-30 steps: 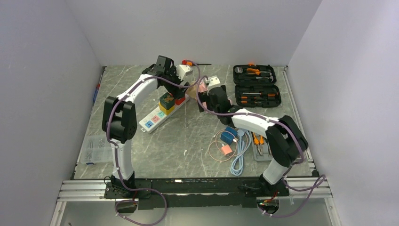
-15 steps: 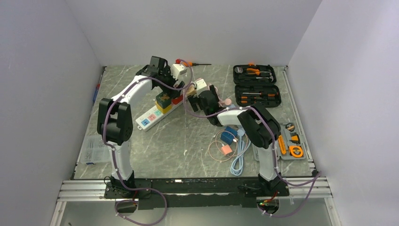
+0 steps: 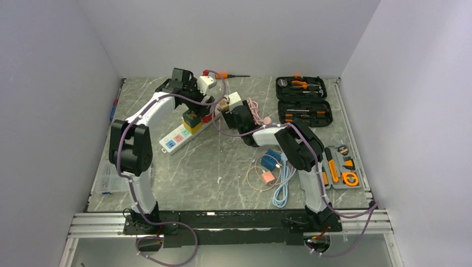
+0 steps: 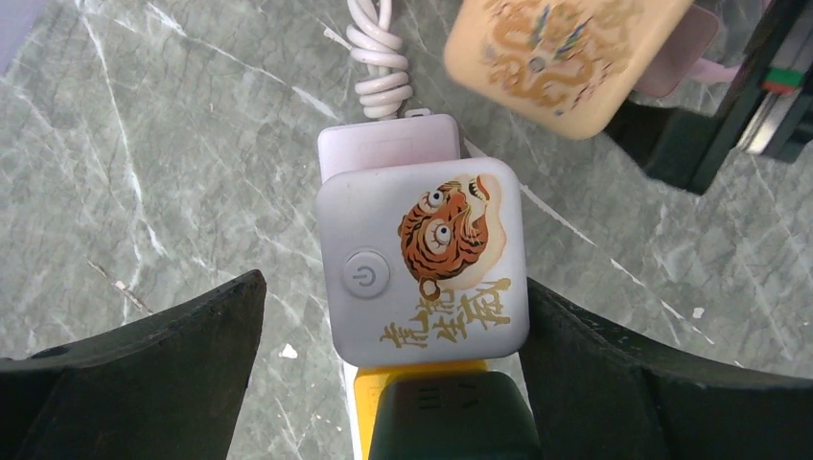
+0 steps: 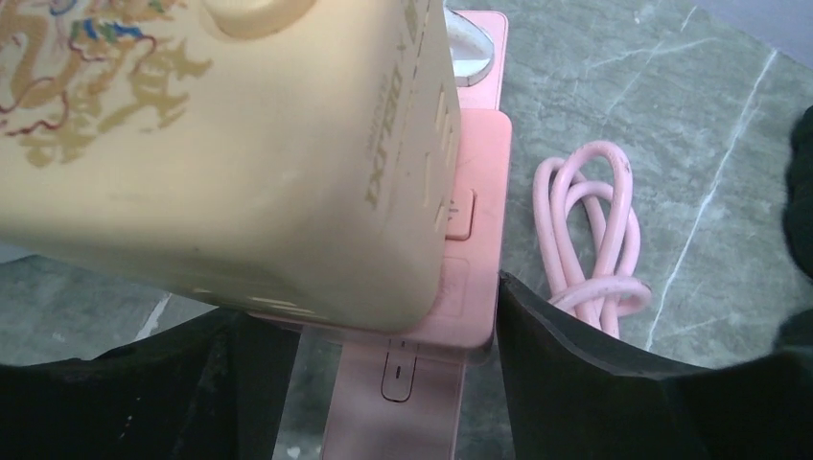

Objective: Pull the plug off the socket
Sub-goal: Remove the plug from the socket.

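Observation:
A cream plug cube with a dragon print [image 5: 220, 144] sits in a pink socket [image 5: 475, 163], also visible as the cube [image 4: 566, 57] in the left wrist view. My right gripper [image 5: 369, 302] has both fingers against the pink socket's sides, just below the cube. My left gripper [image 4: 395, 283] is open around a white cube with a tiger print [image 4: 422, 259], not gripping it. That cube stands at the end of a white power strip [image 3: 177, 139], beside a green-on-yellow plug [image 3: 192, 118]. From above, both grippers meet near the cream cube [image 3: 224, 104].
A coiled pink cord [image 5: 590, 230] lies right of the pink socket. An open black tool case [image 3: 303, 100] is at the back right. A blue adapter [image 3: 271, 159], cables [image 3: 283, 186] and hand tools [image 3: 340, 169] lie near the right arm; a clear box [image 3: 111, 178] at the left.
The right arm swung left to the pink socket and its jaws closed in on it. The left arm and the power strip shifted slightly left.

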Controlling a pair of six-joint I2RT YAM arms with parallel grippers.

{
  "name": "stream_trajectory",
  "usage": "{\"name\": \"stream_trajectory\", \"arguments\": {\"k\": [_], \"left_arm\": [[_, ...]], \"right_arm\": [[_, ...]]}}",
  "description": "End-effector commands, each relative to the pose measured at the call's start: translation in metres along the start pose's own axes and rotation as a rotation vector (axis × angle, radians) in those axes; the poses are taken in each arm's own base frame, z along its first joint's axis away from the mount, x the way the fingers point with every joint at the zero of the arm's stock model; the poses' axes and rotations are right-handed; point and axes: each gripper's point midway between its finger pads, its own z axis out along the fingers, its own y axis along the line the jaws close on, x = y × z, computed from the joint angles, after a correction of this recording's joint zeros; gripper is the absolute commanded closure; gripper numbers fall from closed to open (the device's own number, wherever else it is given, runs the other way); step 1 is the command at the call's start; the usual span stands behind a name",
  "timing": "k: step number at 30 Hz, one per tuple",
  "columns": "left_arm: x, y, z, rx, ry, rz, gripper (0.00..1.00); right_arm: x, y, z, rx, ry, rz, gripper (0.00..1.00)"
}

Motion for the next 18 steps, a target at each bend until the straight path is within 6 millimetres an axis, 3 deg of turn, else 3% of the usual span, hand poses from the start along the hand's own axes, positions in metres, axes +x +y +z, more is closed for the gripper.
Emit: {"name": "stream_trajectory", "arguments": {"k": [1, 7, 13, 15, 18], "left_arm": [[-0.001, 0.021, -0.028, -0.094, -0.019, 0.014, 0.01], [0.024, 0.035, -0.045, -0.138, 0.009, -0.021, 0.01], [0.045, 0.032, -0.066, -0.142, 0.034, -0.004, 0.01], [0.044, 0.025, -0.072, -0.123, 0.031, -0.006, 0.01], [0.023, 0.016, -0.086, -0.083, -0.026, -0.017, 0.01]], "right_arm": [[-0.036, 0.006, -0.019, -0.094, -0.096, 0.109, 0.54], [-0.048, 0.015, -0.034, -0.301, -0.103, 0.303, 0.63], [-0.053, 0.039, -0.069, -0.525, -0.1, 0.378, 0.7], [-0.05, 0.041, -0.08, -0.547, -0.1, 0.398, 0.72], [-0.042, 0.041, -0.091, -0.528, -0.097, 0.411, 0.73]]}}
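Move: My right hand already grips the pink socket at its fingertips; the beige plug on it sits about 3 cm ahead, 3 cm left and 3 cm above. The pink cord coil lies roughly 8 cm right and 2 cm ahead. My open left hand straddles the white-red plug on the white strip, its middle 1 cm ahead, 1 cm right, 4 cm below; the green-yellow plug lies 5 cm left and 2 cm back, the beige plug 8 cm right and 2 cm ahead. With my left hand still wide open, I sweep about 8 cm to the left and some 4 cm back, its right-hand finger pushing the plugs and their strip away from the pink socket. My right hand keeps its grip and draws the socket about 6 cm straight back, almost level, rolling its left side up and tipping down while it swings a little counter-clockwise, some 30 degrees in all. ##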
